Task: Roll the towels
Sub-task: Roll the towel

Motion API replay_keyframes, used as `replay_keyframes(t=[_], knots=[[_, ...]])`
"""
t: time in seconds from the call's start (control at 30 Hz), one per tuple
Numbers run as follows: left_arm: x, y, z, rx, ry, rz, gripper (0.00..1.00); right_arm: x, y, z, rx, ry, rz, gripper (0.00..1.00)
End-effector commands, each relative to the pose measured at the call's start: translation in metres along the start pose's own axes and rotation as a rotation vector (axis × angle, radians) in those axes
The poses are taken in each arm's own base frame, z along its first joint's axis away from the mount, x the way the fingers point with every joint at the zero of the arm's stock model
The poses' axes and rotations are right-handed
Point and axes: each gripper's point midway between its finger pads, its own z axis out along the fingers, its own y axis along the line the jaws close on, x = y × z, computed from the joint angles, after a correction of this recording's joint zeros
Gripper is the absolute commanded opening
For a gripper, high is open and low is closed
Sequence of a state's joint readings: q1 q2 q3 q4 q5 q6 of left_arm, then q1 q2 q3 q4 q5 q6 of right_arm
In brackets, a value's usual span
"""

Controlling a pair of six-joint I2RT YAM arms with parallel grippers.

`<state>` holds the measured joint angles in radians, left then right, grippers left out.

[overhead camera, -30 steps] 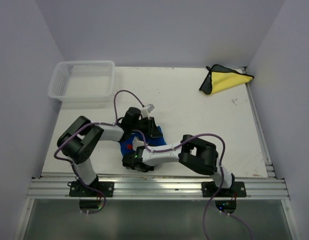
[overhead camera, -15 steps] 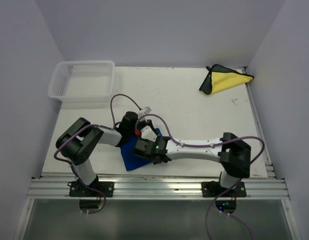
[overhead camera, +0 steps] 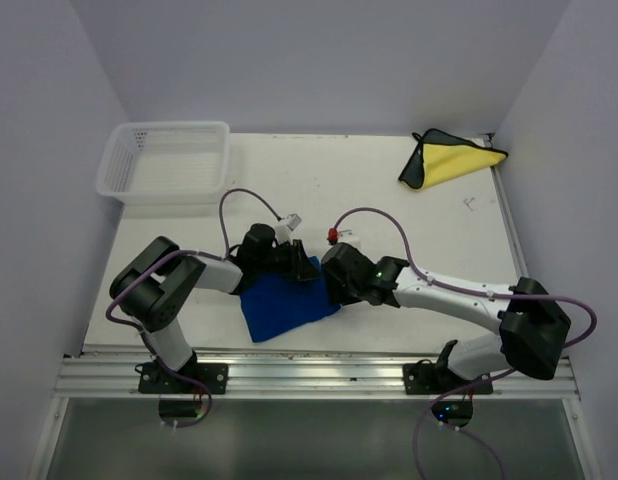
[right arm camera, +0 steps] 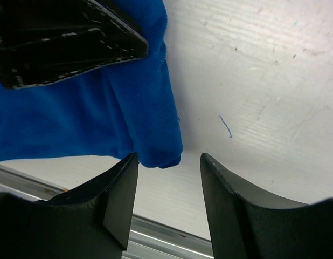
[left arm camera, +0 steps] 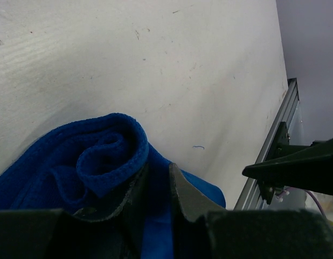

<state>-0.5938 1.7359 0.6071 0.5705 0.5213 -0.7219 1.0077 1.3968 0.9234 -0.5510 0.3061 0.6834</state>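
The blue towel (overhead camera: 284, 305) lies near the front of the table, partly rolled, its curled end (left arm camera: 104, 154) showing in the left wrist view. My left gripper (overhead camera: 299, 262) sits at the towel's far edge, shut on a fold of the blue cloth (left arm camera: 155, 186). My right gripper (overhead camera: 334, 285) stands open at the towel's right side, with the towel's corner (right arm camera: 155, 154) just beyond its fingertips and nothing between them. The yellow towel (overhead camera: 451, 160) with dark edging lies folded at the far right corner, away from both arms.
A white mesh basket (overhead camera: 164, 160) stands at the far left corner. The metal rail (overhead camera: 309, 375) runs along the table's near edge, close to the blue towel. Purple cables loop above both arms. Walls close in the table on the left, right and back.
My right gripper has let go of the blue towel and opened, and it has risen a little and turned, staying at the towel's right side. The left gripper has stayed shut on the towel.
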Motion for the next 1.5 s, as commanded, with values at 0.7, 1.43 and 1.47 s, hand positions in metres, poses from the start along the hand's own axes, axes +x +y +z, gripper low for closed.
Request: replay_keyframes(t=[0.7,1.43,1.47], knots=[[0.032,0.037,-0.010,-0.138,0.068,-0.055,0.26,0.004,0.031,0.026,-0.534,0.002,0.428,0.56],[0.023,0.029,-0.008,-0.119,0.047,-0.060,0.26,0.031,0.019,0.037,-0.329,0.030,0.170,0.25],[0.023,0.029,-0.008,-0.121,0.046,-0.062,0.26,0.032,0.019,0.037,-0.306,0.022,0.143,0.22]])
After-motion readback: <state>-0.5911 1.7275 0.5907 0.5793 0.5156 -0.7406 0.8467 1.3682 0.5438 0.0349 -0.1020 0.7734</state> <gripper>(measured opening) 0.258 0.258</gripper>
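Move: The towel's near roll end hangs just below the right fingertips, about 6 cm down, 2 cm back and 1 cm left of the hand point. The far roll end lies some 10 cm ahead and 5 cm left of the right hand, and the flat part's near-left corner some 20 cm left and 10 cm back. From the left hand, the near roll end is about 9 cm back, 5 cm right and slightly lower. The right fingers end up pinching the near end of the towel's roll, closing from half open only at the last. To get there the hand drops about 4 cm while rolling its left side up some 30 degrees, swings left and rises slightly, then settles back and down onto the roll end. The left hand stays put, keeping its hold farther up the roll. ##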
